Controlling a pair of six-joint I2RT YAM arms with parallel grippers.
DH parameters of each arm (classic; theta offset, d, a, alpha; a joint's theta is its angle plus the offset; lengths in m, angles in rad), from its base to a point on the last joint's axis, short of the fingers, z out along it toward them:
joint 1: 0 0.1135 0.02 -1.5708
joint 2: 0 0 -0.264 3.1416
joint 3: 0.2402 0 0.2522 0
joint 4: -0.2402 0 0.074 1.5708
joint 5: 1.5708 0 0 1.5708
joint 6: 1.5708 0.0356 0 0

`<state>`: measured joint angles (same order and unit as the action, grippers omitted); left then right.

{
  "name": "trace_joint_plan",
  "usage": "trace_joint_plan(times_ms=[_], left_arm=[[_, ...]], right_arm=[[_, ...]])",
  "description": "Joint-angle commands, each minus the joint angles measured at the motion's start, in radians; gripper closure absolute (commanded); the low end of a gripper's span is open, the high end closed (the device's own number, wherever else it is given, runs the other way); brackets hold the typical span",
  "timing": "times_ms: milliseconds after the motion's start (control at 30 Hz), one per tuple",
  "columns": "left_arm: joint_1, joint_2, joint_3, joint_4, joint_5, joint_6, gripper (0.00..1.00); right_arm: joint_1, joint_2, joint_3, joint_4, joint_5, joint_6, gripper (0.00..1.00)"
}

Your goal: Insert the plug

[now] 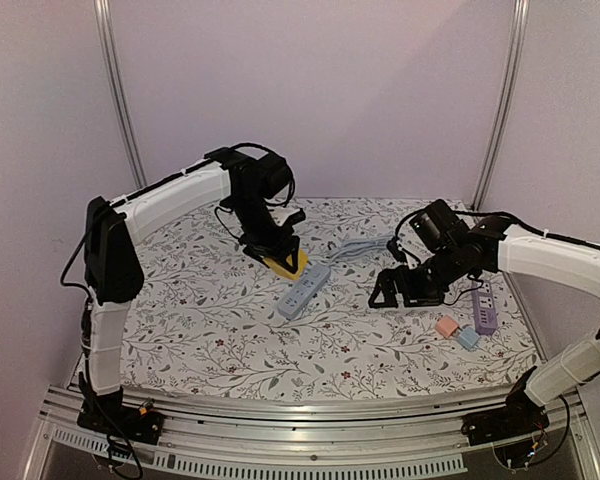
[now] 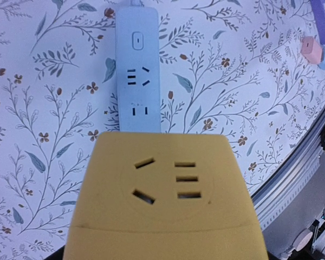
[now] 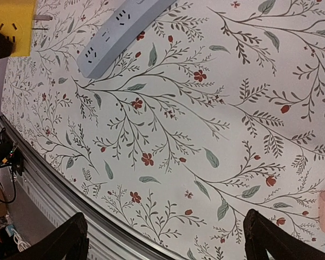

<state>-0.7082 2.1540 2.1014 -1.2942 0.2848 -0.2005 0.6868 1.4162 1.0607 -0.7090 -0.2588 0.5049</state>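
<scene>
My left gripper is shut on a yellow plug block, whose face with its slots fills the lower half of the left wrist view and hides the fingers. The block hangs well above the cloth, to the left of a pale blue power strip lying diagonally on the floral cloth. In the left wrist view the strip runs away from the block, showing its switch and two socket groups. My right gripper stands open over bare cloth to the right of the strip, with nothing between its fingers.
A purple power strip lies at the right, with a pink cube and a light blue cube beside it. The strip's grey cable runs toward the back. The table's metal rail borders the cloth's near edge.
</scene>
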Motion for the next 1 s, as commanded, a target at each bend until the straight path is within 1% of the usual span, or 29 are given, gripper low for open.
trace_joint_plan(times_ms=[0, 200, 467, 833, 967], left_arm=[[-0.025, 0.060, 0.041, -0.065, -0.132, 0.020, 1.00], [-0.043, 0.105, 0.069, -0.092, -0.223, -0.001, 1.00], [-0.058, 0.131, 0.066, -0.095, -0.204, 0.022, 1.00], [-0.098, 0.157, 0.054, -0.095, -0.225, 0.028, 1.00], [-0.114, 0.161, 0.040, -0.111, -0.257, 0.024, 1.00]], right_arm=[[-0.003, -0.032, -0.010, -0.026, 0.030, 0.003, 0.01], [-0.004, -0.047, -0.023, -0.028, 0.035, 0.020, 0.01], [-0.004, -0.049, -0.038, -0.011, 0.036, 0.038, 0.01], [-0.002, -0.037, -0.033, -0.006, 0.039, 0.055, 0.01], [-0.004, -0.040, -0.034, -0.007, 0.039, 0.063, 0.01]])
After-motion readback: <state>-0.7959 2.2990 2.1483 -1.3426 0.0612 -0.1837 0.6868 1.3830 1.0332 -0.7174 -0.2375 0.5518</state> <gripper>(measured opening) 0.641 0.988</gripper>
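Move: The yellow plug is already in my left hand. The middle of the white power strip lies about 4 cm ahead and 3 cm to the right of that hand, some 13 cm below it. The strip's near end is almost straight under the hand, about 1 cm back. The coiled cord lies roughly 19 cm ahead and 19 cm to the right, on the table. From my right hand, the strip's middle is about 11 cm ahead, 17 cm left and 12 cm down. Keeping my grip on the plug, I bring my left hand down about 6 cm towards the near part of the strip, most of it in a quick first drop, then a pause and a slower last centimetre or so. As it sinks I swing the rightward-leaning fingers some 15 degrees, so that they and the plug point more nearly straight down. ##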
